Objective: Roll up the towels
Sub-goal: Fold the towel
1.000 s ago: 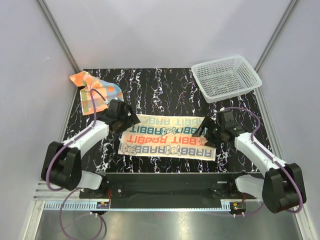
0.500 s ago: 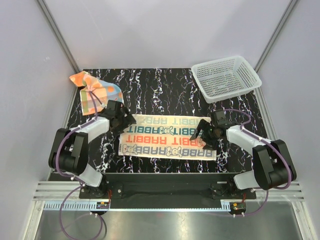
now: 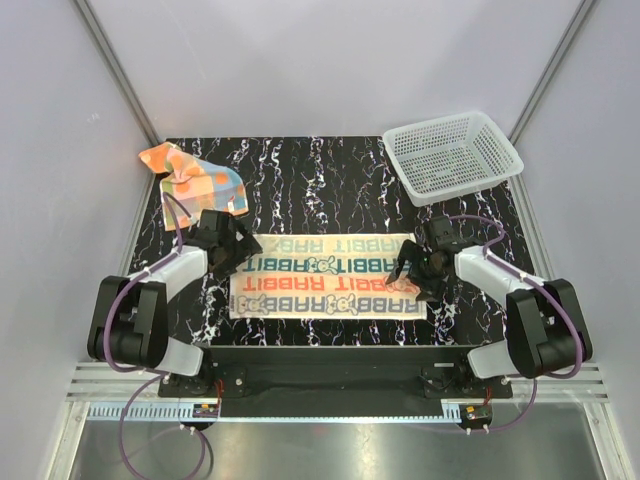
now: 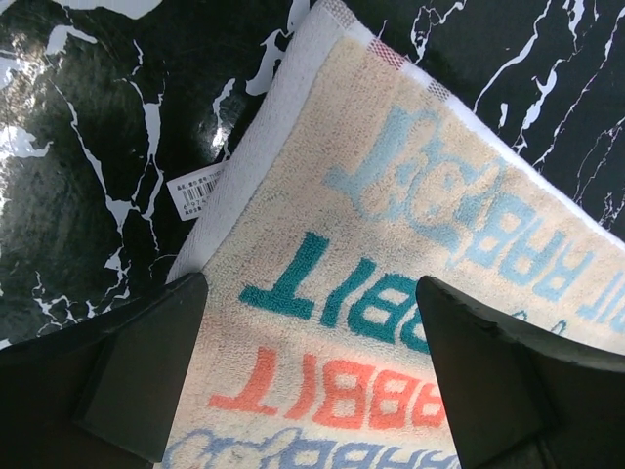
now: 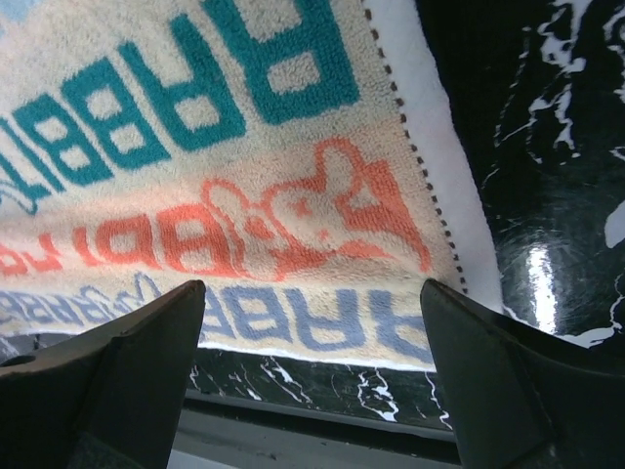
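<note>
The cream towel [image 3: 330,282] with teal, orange and blue "RABBIT" lettering lies spread flat on the black marbled table [image 3: 320,180], long side left to right. My left gripper [image 3: 235,252] hangs open just over its left end [image 4: 391,244]. Both fingers straddle the lettering and hold nothing. My right gripper [image 3: 408,272] stands open low over the towel's right end [image 5: 244,147], near the front edge, also holding nothing. The orange towel [image 3: 190,180] with blue, green and yellow patches lies crumpled at the far left corner.
A white mesh basket [image 3: 452,155] stands at the far right corner. A small white label [image 4: 195,191] sticks out from the cream towel's left edge. The table's front edge [image 5: 322,410] runs close below the right gripper.
Both arms have drawn in, and the cream towel has slid slightly left and toward the front and now lies straighter. Both grippers have opened a little wider.
</note>
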`<state>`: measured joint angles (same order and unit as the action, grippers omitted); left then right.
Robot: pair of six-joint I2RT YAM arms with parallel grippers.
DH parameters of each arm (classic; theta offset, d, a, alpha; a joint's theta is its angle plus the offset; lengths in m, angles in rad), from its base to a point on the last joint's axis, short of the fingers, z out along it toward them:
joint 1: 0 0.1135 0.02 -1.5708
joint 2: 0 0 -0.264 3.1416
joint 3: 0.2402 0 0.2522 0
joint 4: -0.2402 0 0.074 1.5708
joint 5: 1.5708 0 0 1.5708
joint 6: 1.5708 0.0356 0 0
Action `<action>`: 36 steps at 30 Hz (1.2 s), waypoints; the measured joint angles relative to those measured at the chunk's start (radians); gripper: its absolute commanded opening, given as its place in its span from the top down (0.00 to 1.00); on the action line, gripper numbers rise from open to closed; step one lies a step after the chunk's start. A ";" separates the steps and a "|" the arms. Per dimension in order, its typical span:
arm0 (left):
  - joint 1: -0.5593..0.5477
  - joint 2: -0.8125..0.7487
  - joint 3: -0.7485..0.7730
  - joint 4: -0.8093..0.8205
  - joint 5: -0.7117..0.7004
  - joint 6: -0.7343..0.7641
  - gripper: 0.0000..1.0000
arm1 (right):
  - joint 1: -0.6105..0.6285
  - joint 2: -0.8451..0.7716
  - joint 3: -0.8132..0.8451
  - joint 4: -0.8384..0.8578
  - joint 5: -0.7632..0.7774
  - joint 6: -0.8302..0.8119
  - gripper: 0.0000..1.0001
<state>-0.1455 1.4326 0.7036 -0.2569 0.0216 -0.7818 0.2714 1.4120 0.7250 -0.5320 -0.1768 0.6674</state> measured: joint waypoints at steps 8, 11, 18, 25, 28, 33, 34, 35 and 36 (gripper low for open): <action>-0.002 -0.048 0.032 -0.091 -0.034 0.040 0.01 | 0.032 -0.107 0.057 -0.071 0.000 -0.024 0.00; -0.004 -0.148 0.041 -0.164 -0.053 0.044 0.01 | 0.035 -0.209 0.070 -0.139 0.085 0.002 0.00; -0.007 -0.430 0.018 -0.370 -0.133 0.017 0.01 | 0.036 -0.372 -0.008 -0.277 0.227 0.136 0.00; -0.023 -0.515 -0.148 -0.453 -0.109 -0.069 0.02 | 0.037 -0.257 -0.117 -0.247 0.183 0.186 0.00; -0.048 -0.525 -0.219 -0.475 -0.098 -0.121 0.03 | 0.038 -0.249 -0.142 -0.248 0.164 0.191 0.00; -0.108 -0.560 -0.279 -0.473 -0.095 -0.188 0.06 | 0.038 -0.248 -0.142 -0.224 0.158 0.188 0.00; -0.112 -0.563 -0.282 -0.463 -0.095 -0.196 0.06 | 0.038 -0.246 -0.142 -0.217 0.158 0.187 0.00; -0.117 -0.564 -0.285 -0.453 -0.097 -0.202 0.08 | 0.038 -0.241 -0.142 -0.212 0.157 0.185 0.00; -0.122 -0.565 -0.285 -0.449 -0.099 -0.208 0.11 | 0.038 -0.236 -0.142 -0.206 0.156 0.183 0.00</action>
<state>-0.2680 0.8680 0.4183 -0.7055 -0.0776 -0.9901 0.3096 1.1759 0.5827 -0.7383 -0.0204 0.8509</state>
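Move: Both my open hands are down on the flat rabbit towel. Its near-left corner lies about 16 cm back and 5 cm left of my left hand; its far-left corner is some 8 cm ahead and 5 cm left, the plaid towel roughly 20 cm ahead and 15 cm left. From my right hand the near-right corner is about 8 cm back and 5 cm right, the far-right corner 17 cm ahead and 2 cm right. I lift both hands off the towel and hop them back towards its near corners, fingers wide open throughout. My left arcs about 7 cm up and 15 cm back, then down to table level by the near-left corner; my right rises as high, goes back about 7 cm and a little right, turning some 10 degrees clockwise, and comes down with the near-right corner between its fingers, pinching nothing yet. ##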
